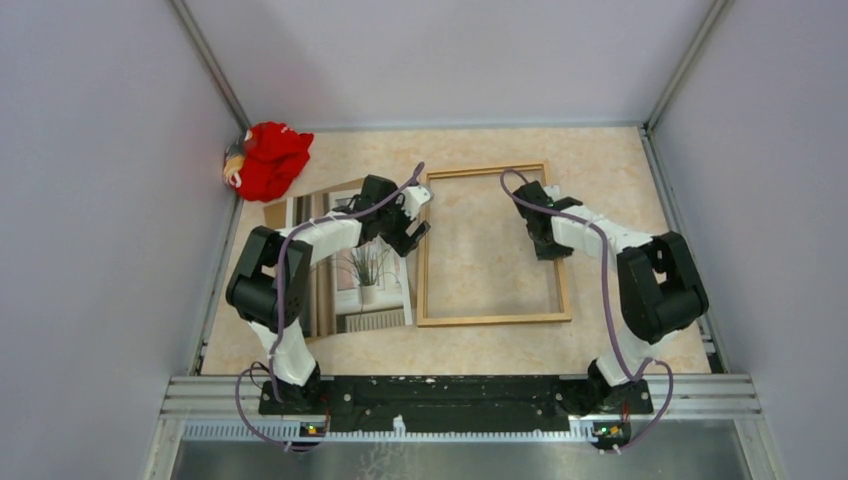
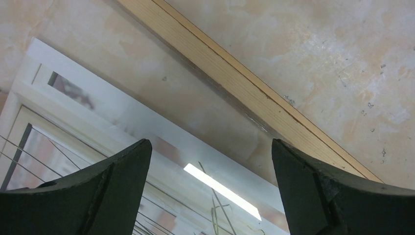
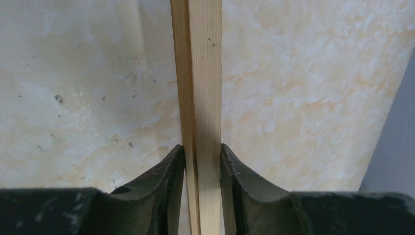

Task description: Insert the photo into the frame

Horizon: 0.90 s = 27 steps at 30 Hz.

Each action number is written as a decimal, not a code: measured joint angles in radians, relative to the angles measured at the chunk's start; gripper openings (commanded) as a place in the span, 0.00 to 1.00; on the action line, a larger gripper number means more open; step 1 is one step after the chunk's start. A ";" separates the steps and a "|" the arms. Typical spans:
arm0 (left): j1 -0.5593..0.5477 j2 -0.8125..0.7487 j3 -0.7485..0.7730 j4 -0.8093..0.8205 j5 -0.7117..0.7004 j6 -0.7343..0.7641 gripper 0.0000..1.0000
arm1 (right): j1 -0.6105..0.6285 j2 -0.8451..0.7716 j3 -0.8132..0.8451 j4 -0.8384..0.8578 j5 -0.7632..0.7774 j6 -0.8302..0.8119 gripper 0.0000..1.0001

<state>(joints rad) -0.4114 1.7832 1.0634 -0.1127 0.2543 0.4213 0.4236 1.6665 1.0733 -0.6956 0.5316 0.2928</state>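
Observation:
The golden-brown wooden frame (image 1: 490, 320) lies flat in the middle of the table with bare tabletop inside it. The photo (image 1: 345, 310), a potted plant by a window, lies face up just left of the frame, partly under my left arm. My left gripper (image 1: 410, 235) hangs open over the photo's right edge, close to the frame's left rail. In the left wrist view the photo (image 2: 88, 122) and the rail (image 2: 244, 88) run diagonally past the gripper (image 2: 209, 144), nothing between its fingers. My right gripper (image 1: 548, 245) is opening around the frame's right rail (image 3: 203, 73), one finger (image 3: 166, 181) on each side.
A brown cardboard board (image 1: 275, 213) pokes out from under the photo's far left corner. A red cloth (image 1: 268, 160) sits bunched at the far left corner against the wall. Grey walls close in the marbled table (image 1: 480, 250) on three sides.

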 measured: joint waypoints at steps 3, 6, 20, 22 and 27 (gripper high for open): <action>-0.005 0.000 -0.003 0.011 -0.011 0.002 0.98 | 0.000 0.011 -0.010 0.016 0.003 0.006 0.33; -0.010 0.000 -0.004 0.017 -0.016 0.001 0.98 | -0.001 0.024 -0.022 0.035 0.009 0.011 0.39; -0.033 0.000 -0.018 0.045 -0.039 0.001 0.98 | -0.088 -0.005 -0.056 0.106 -0.084 0.048 0.75; -0.044 0.000 -0.020 0.046 -0.047 0.001 0.98 | -0.110 -0.045 -0.056 0.108 -0.127 0.053 0.75; -0.092 0.000 -0.019 0.050 -0.068 -0.003 0.99 | -0.147 -0.162 -0.056 0.129 -0.211 0.067 0.90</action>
<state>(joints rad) -0.5037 1.7832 1.0447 -0.0631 0.1867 0.4187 0.2768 1.5047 1.0168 -0.5667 0.3206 0.3599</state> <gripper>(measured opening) 0.987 0.768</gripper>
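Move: Gripped in the right hand's fingers is the frame's right bar, held some 3 cm above where it can rest. The frame's middle lies about 14 cm to that hand's left, 3 cm ahead and 2 cm lower. The photo is roughly 40 cm left, level fore and aft, 4 cm below. From the open left hand, the frame's left bar is about 2 cm right and 2 cm below, and the photo some 11 cm left, 5 cm back, 3 cm below. Lowering the frame's right bar about 2 cm to the table, the right hand opens its fingers and lets go, then lifts off about 5 cm, drifting forward and tilting its fingers up. The left hand, staying low and wide open, nudges right by nearly 3 cm, mostly at the end, one finger pushing against the outside of the frame's left bar. ##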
